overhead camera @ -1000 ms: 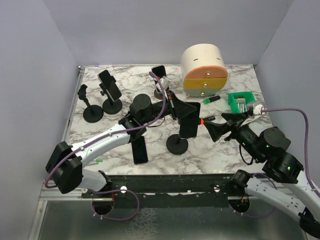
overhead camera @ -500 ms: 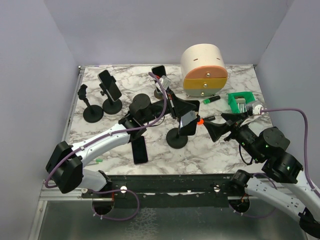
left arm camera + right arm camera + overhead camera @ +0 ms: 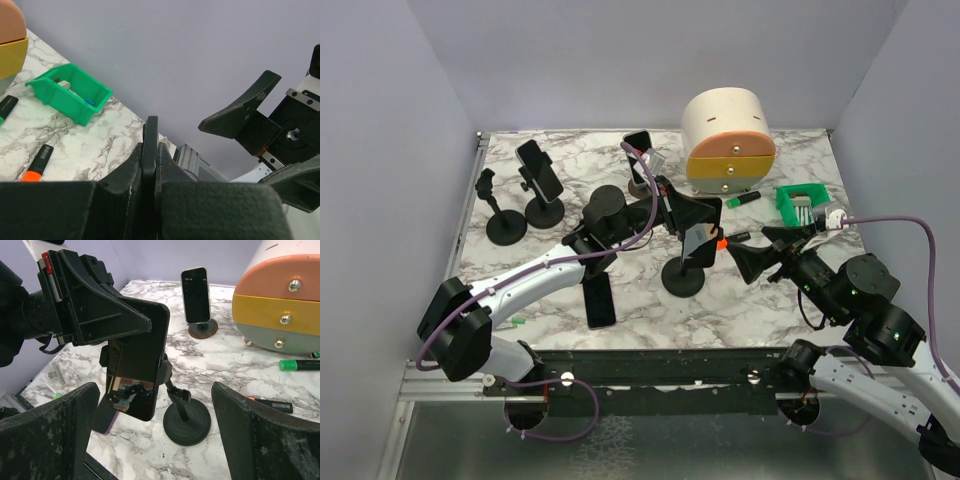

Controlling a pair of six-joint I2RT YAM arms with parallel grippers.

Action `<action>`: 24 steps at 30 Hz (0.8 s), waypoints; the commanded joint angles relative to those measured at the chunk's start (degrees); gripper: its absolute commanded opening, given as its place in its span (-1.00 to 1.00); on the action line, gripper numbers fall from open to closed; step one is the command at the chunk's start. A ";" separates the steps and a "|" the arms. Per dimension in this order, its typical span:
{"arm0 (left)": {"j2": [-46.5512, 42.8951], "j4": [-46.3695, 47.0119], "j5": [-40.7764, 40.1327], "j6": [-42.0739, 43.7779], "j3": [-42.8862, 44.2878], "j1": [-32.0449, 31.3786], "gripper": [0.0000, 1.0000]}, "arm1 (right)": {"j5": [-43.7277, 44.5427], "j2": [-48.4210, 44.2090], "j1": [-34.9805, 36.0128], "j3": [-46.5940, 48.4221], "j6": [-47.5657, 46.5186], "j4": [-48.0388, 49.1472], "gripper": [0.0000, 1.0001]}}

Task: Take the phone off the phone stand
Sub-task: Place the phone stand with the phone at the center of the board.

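Observation:
A black phone (image 3: 697,246) is tilted over a black round-based phone stand (image 3: 682,279) at mid-table. In the right wrist view the phone (image 3: 136,360) still sits in the stand's clamp above the stand (image 3: 188,423). My left gripper (image 3: 692,225) is shut on the phone's upper part. In the left wrist view the phone's edge (image 3: 150,131) shows squeezed between the left gripper's (image 3: 150,152) fingers. My right gripper (image 3: 762,252) hangs open just right of the stand, apart from it. The stand and phone lie ahead, between the right gripper's (image 3: 160,440) wide fingers.
Two more phones stand on stands at the back (image 3: 638,152) and back left (image 3: 542,172), beside an empty stand (image 3: 502,218). Another phone (image 3: 600,300) lies flat near the front. A drawer unit (image 3: 728,140), green bin (image 3: 802,203) and markers (image 3: 744,200) sit at the back right.
The left gripper has tilted the phone and drawn it slightly back, and the stand's base has slid a little towards the back right with it. The right arm has stayed still.

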 commanded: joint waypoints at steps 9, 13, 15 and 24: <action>0.20 9.02 -5.11 -4.30 -1.55 1.19 -0.94 | -0.76 0.15 0.08 -0.26 0.89 0.01 0.99; 0.30 9.05 -4.86 -3.88 -2.57 1.23 -0.81 | -0.57 0.31 0.08 -0.19 0.63 -0.11 0.99; 0.41 9.10 -4.77 -3.65 -2.99 1.24 -0.72 | -0.39 0.46 0.08 -0.19 0.62 -0.14 0.99; 0.03 9.10 -4.89 -3.24 -4.29 1.24 -0.12 | -0.65 0.95 0.07 -0.19 0.79 -0.22 0.99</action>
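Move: The left hand has the upper left edge of the phone on the stand pinched, with the phone's middle about 5 cm below, 2 cm back and 2 cm right. The stand's base is some 24 cm below, 5 cm back and 2 cm left; the orange marker, also on the board, is roughly 5 cm ahead and 10 cm right. From the right hand, the phone is about 7 cm ahead, 10 cm left and 4 cm lower. Left hand eases the pinched phone about 2 cm forward, turning slightly, then stops and opens its fingers. ##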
